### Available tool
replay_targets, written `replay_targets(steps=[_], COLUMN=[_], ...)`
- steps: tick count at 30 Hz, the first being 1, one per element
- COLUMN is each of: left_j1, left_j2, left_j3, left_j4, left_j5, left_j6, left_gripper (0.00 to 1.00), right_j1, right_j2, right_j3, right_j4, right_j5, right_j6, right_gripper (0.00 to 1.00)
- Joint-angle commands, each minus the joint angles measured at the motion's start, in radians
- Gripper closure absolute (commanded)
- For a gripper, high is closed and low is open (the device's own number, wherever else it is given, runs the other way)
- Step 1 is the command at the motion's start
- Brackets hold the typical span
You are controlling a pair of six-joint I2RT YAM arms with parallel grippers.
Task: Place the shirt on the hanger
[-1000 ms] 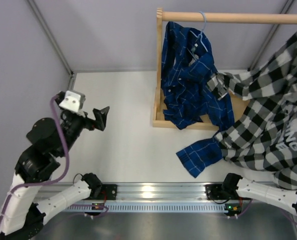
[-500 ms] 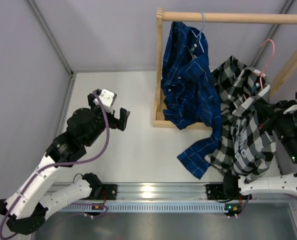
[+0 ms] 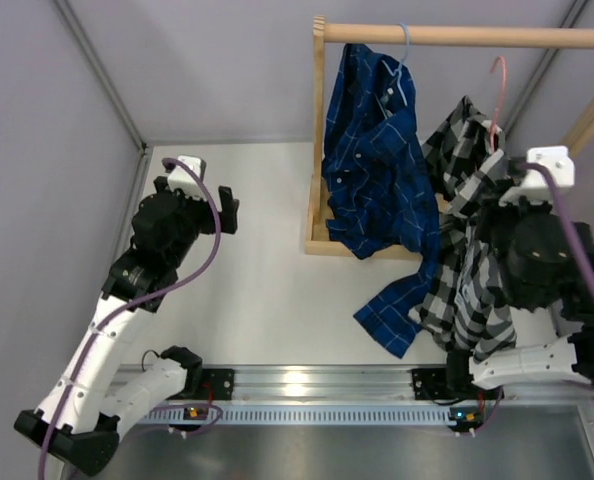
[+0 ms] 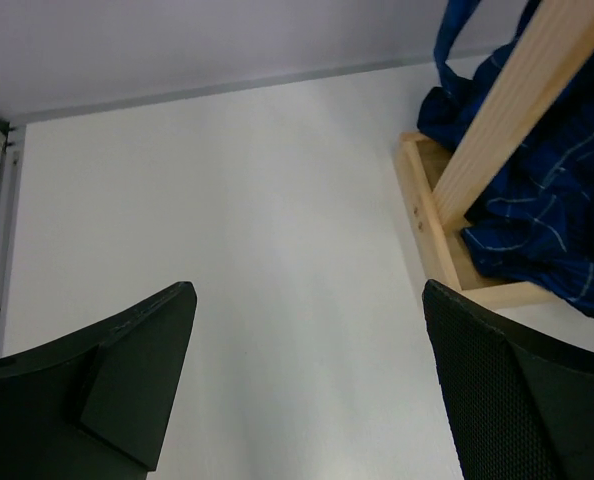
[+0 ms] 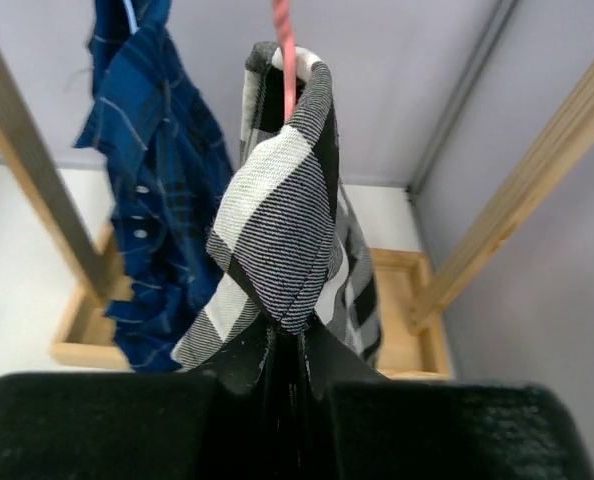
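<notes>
The black-and-white checked shirt (image 3: 467, 260) hangs on the pink wire hanger (image 3: 498, 90), held up in the air just below the wooden rail (image 3: 467, 35). My right gripper (image 5: 297, 345) is shut on a fold of the shirt (image 5: 277, 230) at its collar, with the pink hanger hook (image 5: 285, 60) rising above the cloth. In the top view the right gripper (image 3: 512, 205) is mostly covered by the wrist and cloth. My left gripper (image 3: 227, 212) is open and empty over the white table, left of the rack; its black fingers (image 4: 127, 370) frame bare table.
A dark blue plaid shirt (image 3: 377, 170) hangs on a light blue hanger (image 3: 405, 45) from the rail, its sleeve trailing on the table. The wooden rack's base frame (image 3: 322, 225) and left post (image 4: 507, 110) stand mid-table. Grey walls close in behind.
My right arm has brought the checked shirt and hanger down and leftward toward the rail. My left arm has swung down and slightly right, gripper still open.
</notes>
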Motion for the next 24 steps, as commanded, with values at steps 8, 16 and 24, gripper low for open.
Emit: replay_targets(steps=[8,16,24], left_j1=[0.177,0.179,0.189], left_j2=[-0.029,-0.049,-0.061], left_j3=[-0.062,-0.090,-0.085], left_j4=[0.105,0.105,0.105], left_j5=[0.154,0.138,0.132], left_j6=[-0.041,-0.032,-0.020], left_gripper=[0.02,0.02,0.02], right_j1=[-0.719,-0.925,-1.181], right_j2=[0.059,0.017,0.173], right_j3=[-0.057,0.045,0.194], right_j4=[0.312,0.371,0.310], right_j5=[-0.447,-0.697,-1.033], right_j6=[-0.189,-0.339,-0.328], right_gripper=[1.00,1.00,1.00])
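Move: The right hand holds the checkered shirt and its pink hanger; the free right stretch of the wooden rail is about 22 cm ahead, 9 cm to the right and 7 cm up. The blue shirt hangs 18 cm ahead and 16 cm left, some 15 cm lower than the hand; the rail's right end is 22 cm ahead, 25 cm right, 7 cm up. From the left hand, that stretch lies roughly 11 cm ahead, 53 cm right and 20 cm up. The shirt-holding right hand dips forward, then swings right and climbs about 11 cm towards the rail's right part. ##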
